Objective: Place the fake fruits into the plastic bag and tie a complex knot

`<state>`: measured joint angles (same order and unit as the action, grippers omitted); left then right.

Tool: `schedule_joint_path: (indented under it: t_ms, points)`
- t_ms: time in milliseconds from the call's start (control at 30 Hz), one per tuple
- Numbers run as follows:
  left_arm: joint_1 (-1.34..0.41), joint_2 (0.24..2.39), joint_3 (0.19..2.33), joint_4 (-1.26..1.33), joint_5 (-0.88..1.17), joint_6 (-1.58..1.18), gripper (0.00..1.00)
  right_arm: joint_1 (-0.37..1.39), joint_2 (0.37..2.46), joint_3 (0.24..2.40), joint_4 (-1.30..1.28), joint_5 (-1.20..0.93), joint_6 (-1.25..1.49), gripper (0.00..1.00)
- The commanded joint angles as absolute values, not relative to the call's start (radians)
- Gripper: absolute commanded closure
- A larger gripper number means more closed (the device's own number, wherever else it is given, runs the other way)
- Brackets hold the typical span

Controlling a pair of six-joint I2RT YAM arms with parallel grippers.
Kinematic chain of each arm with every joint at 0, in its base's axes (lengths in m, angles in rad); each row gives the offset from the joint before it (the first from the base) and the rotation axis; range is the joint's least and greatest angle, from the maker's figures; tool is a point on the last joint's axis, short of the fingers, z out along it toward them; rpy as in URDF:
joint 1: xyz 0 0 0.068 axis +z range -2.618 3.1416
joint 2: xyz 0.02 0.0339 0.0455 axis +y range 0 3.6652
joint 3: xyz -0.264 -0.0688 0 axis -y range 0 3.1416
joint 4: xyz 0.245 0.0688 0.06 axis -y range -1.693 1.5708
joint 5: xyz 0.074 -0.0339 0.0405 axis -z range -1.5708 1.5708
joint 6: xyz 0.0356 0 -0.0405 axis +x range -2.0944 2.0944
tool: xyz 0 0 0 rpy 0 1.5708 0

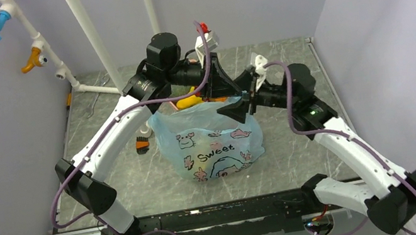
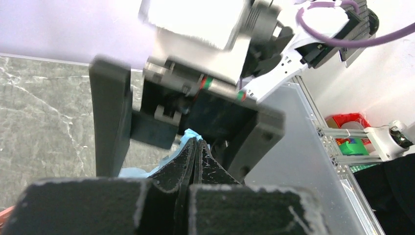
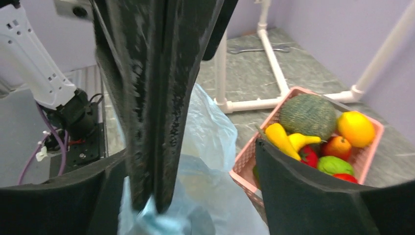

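The light-blue plastic bag [image 1: 210, 146] printed "Sweet" stands bulging mid-table. My left gripper [image 2: 196, 142] is shut on a bunched strip of the bag's plastic [image 2: 188, 134] above its top. My right gripper [image 3: 191, 161] is open, and its fingers [image 2: 110, 117] straddle the left gripper's shut fingers [image 3: 156, 98] without touching the bag [image 3: 210, 137]. Both grippers meet over the bag's far edge, left gripper [image 1: 228, 95] and right gripper [image 1: 231, 110]. The fake fruits lie in the pink basket [image 3: 244, 164] behind the bag: melon [image 3: 307, 115], bananas [image 3: 286, 141], orange [image 3: 356, 128], lime [image 3: 335, 165]. No knot is in view.
White pipe frame [image 1: 92, 41] rises at the back left, with its foot running along the table [image 3: 274, 58]. A small orange-and-black object [image 1: 142, 143] lies left of the bag. Walls close in on both sides. The metal rail [image 1: 209, 216] runs along the near edge.
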<state>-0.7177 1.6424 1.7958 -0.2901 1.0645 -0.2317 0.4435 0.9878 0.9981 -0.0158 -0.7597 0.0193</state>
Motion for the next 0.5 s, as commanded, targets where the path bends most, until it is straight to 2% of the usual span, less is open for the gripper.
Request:
schedule_joint_path:
  t_ms: [0, 100, 133, 167, 200, 333, 367, 433, 467]
  points:
    - [-0.717, 1.624, 1.846, -0.211, 1.127, -0.264, 1.0, 0.497, 1.016, 0.918, 0.248, -0.776, 0.036, 0.3]
    - [-0.708, 1.603, 1.835, -0.193, 1.116, -0.268, 1.0, 0.501, 1.025, 0.86, 0.282, -0.779, 0.018, 0.53]
    - [-0.699, 1.588, 1.827, -0.178, 1.101, -0.274, 1.0, 0.502, 1.022, 0.84, 0.281, -0.781, 0.011, 0.65]
    - [-0.683, 1.573, 1.816, -0.158, 1.087, -0.282, 1.0, 0.502, 1.016, 0.817, 0.276, -0.784, -0.014, 0.84]
    - [-0.668, 1.556, 1.805, -0.14, 1.067, -0.291, 1.0, 0.503, 1.006, 0.783, 0.27, -0.777, -0.034, 0.98]
    - [-0.614, 1.501, 1.787, -0.179, 0.988, -0.206, 1.0, 0.502, 0.97, 0.734, 0.221, -0.772, -0.063, 1.0]
    - [-0.611, 1.479, 1.763, -0.206, 0.973, -0.155, 0.93, 0.502, 0.965, 0.735, 0.215, -0.77, -0.05, 1.0]
    - [-0.614, 1.42, 1.676, -0.295, 0.962, 0.008, 0.47, 0.502, 0.96, 0.744, 0.211, -0.763, -0.034, 1.0]
    - [-0.616, 1.388, 1.619, -0.346, 0.925, 0.103, 0.32, 0.501, 0.961, 0.749, 0.209, -0.755, -0.027, 1.0]
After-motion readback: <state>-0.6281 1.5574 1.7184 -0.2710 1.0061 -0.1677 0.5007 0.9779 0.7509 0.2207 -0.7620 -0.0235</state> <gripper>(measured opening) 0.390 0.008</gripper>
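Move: The bag's right handle is already pinched at its tip in the left fingers, hanging about 2 cm below the left hand. From the open right hand, the handle is some 2 cm to the left and 4 cm below. The bag's body lies about 28 cm below the left hand, 2 cm ahead and 6 cm to its left. The fruit basket is some 24 cm ahead of the left hand, 10 cm to its left and 37 cm lower. The bag's right handle passes from one hand to the other: the right hand drops about 6 cm with its open jaws, easing a little left, and closes on the handle below the left fingertips. The left hand keeps hold at first, then draws off forward and to the left by some 4 cm, its fingers opening and letting go late. ##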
